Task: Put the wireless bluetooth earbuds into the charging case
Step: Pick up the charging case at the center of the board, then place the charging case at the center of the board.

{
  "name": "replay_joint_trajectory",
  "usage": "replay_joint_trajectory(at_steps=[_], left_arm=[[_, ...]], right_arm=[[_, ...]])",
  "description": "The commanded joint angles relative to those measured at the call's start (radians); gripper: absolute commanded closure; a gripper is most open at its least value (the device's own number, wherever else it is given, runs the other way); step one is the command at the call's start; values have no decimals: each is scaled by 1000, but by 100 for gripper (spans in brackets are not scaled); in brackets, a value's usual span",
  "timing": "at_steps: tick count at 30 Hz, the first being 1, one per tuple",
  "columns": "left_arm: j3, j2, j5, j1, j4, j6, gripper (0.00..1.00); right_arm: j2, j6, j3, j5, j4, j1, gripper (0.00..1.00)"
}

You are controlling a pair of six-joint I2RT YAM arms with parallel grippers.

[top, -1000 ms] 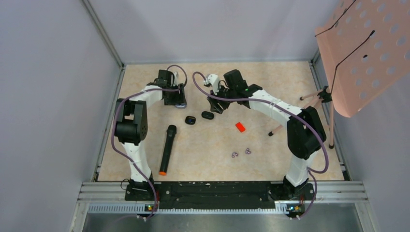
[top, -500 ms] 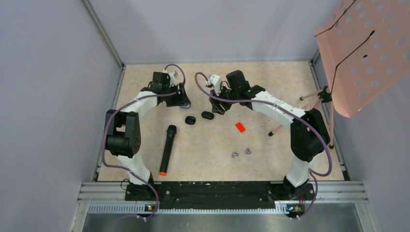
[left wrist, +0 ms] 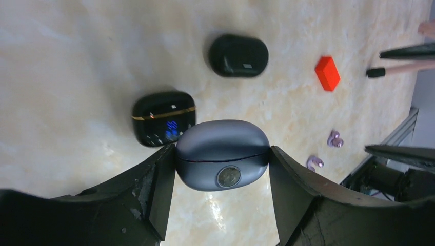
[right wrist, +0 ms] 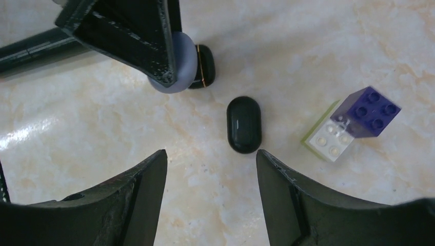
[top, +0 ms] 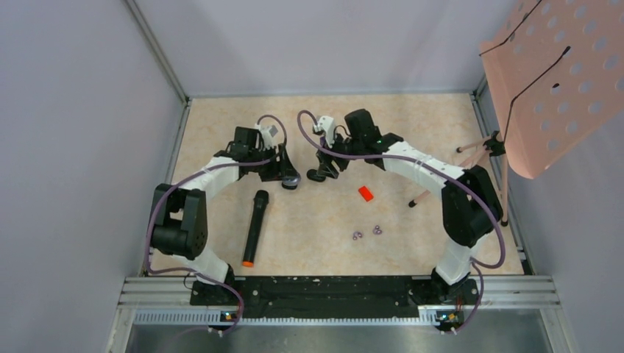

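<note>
My left gripper (top: 289,175) is shut on a closed grey-blue charging case (left wrist: 223,154), gripped at its two ends and held just above the table. The case also shows in the right wrist view (right wrist: 180,64). Just beyond it lies a glossy black case with a gold seam (left wrist: 164,118). A matte black oval case (left wrist: 238,55) lies farther on, also in the top view (top: 316,175). My right gripper (right wrist: 212,154) is open and empty, hovering just short of that oval case (right wrist: 244,124). No black earbuds show in any view.
A red block (top: 366,193) and two pale purple rings (top: 357,236) (top: 377,229) lie right of centre. A black microphone (top: 254,226) lies near the left. A purple-and-white toy brick (right wrist: 354,123) lies beside the oval case. A pink music stand (top: 552,81) leans in at the right.
My left gripper has lifted the grey-blue case and carried it a little way toward the glossy black case. My right gripper has kept about the same height near the oval case.
</note>
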Motion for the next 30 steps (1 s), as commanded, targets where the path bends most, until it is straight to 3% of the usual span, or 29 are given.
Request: replay_joint_trajectory(at_steps=[1, 5, 10, 17, 25, 28, 30], left_arm=[[-57, -105, -12, -95, -5, -4, 78], [-105, -114, -156, -198, -56, -49, 77], [-102, -61, -224, -237, -72, -101, 72], [-66, -14, -199, -244, -92, -88, 34], [-29, -67, -201, -230, -132, -54, 14], [-12, -113, -192, -175, -154, -58, 2], [-1, -145, -204, -117, -161, -66, 1]], right_arm=[[-106, -19, -97, -23, 46, 3, 36], [-155, -22, -182, 17, 48, 2, 37], [-158, -10, -260, 52, 84, 2, 39], [-140, 19, -305, 53, 142, 2, 37], [-75, 38, -265, 29, 172, 41, 36], [-57, 41, -245, 15, 177, 68, 35], [-46, 42, -236, 18, 177, 100, 34]])
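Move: The grey case is already between the left fingers; the bare table spot where it goes lies about 8 cm back, 4 cm right and 7 cm below that hand. The gold-banded case is about 1 cm ahead, level sideways and 6 cm down; the black oval case is 4 cm ahead, 8 cm right and as low. From the right hand, the grey case is 12 cm left, level fore-and-aft, 6 cm below; the oval case 4 cm ahead, 4 cm left, 12 cm down. Back about 8 cm, a little right, then down some 5 cm, the left hand carries the grey case to the bare table behind the gold-banded one, opens wide to let go and starts lifting off. The open, empty right hand sinks 7 cm while drawing back 5 cm; its drift right turns left towards the grey case at the end. ##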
